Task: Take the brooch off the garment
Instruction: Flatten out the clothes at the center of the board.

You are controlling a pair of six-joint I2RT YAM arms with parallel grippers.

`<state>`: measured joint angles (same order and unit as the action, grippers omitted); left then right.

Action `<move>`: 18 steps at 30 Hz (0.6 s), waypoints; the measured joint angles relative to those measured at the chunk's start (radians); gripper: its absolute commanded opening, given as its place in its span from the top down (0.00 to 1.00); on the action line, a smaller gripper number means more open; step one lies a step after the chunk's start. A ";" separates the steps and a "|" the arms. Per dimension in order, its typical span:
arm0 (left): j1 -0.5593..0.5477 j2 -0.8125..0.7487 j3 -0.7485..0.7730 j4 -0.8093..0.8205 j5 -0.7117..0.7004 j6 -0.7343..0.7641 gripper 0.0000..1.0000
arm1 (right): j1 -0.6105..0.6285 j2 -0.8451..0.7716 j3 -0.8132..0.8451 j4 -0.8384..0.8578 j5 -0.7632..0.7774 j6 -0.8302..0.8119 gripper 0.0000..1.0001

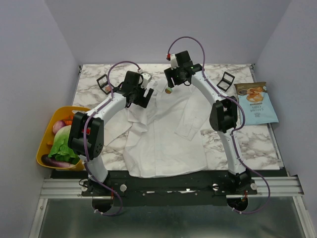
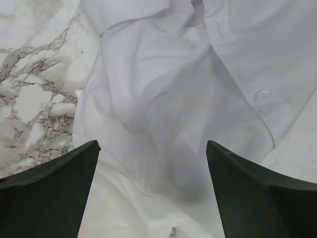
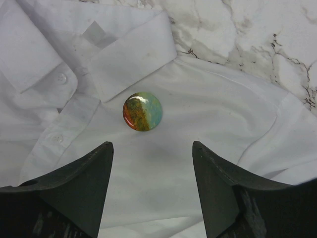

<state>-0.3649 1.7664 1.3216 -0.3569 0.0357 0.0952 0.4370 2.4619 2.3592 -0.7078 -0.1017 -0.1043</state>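
Observation:
The garment [image 1: 166, 134], a big white button-up shirt, lies spread over the marble table with its collar toward the far side. The brooch [image 3: 142, 111], a small round green and orange-red pin, sits on the shirt front just below the collar [image 3: 131, 54]; from above the brooch [image 1: 169, 90] shows as a tiny dot. My right gripper [image 3: 152, 148] hovers open over the shirt, the brooch a little beyond its fingertips, nothing between them. My left gripper [image 2: 152, 148] stands wide open above rumpled shirt fabric near a button [image 2: 262, 95], holding nothing.
Black square makeup palettes lie at the far left [image 1: 105, 83] and far right [image 1: 226, 80]. A blue snack bag [image 1: 256, 103] rests at the right edge. A yellow bowl [image 1: 43, 148] of vegetables sits off the table's left side.

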 measured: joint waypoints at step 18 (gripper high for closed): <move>-0.010 0.053 0.031 0.043 -0.025 -0.040 0.01 | 0.020 0.045 -0.017 -0.080 -0.008 0.047 0.29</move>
<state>-0.3752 1.8191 1.3521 -0.3138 0.0109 0.0547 0.4568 2.5065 2.3425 -0.7879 -0.1093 -0.0570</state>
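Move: Almost straight below the right hand lies the brooch on the shirt: about 6 cm down, some 2 cm left and 1 cm ahead. From the right hand, the near collar wing is roughly 4 cm ahead and 5 cm left, and the lower button on the shirt's front edge about 4 cm back and 6 cm left. For the left hand, the brooch lies about 8 cm ahead and 10 cm right, some 7 cm below. Sinking about 4 cm towards the shirt front beside the brooch, the right hand also draws back nearly 3 cm, slanting down from the collar side. Its fingertips tip some 8 degrees further downward and the fingers stay about three-quarters open; touch on the cloth can't be made out. The left hand, wide open, only edges about 1.5 cm forward over the crumpled half. ##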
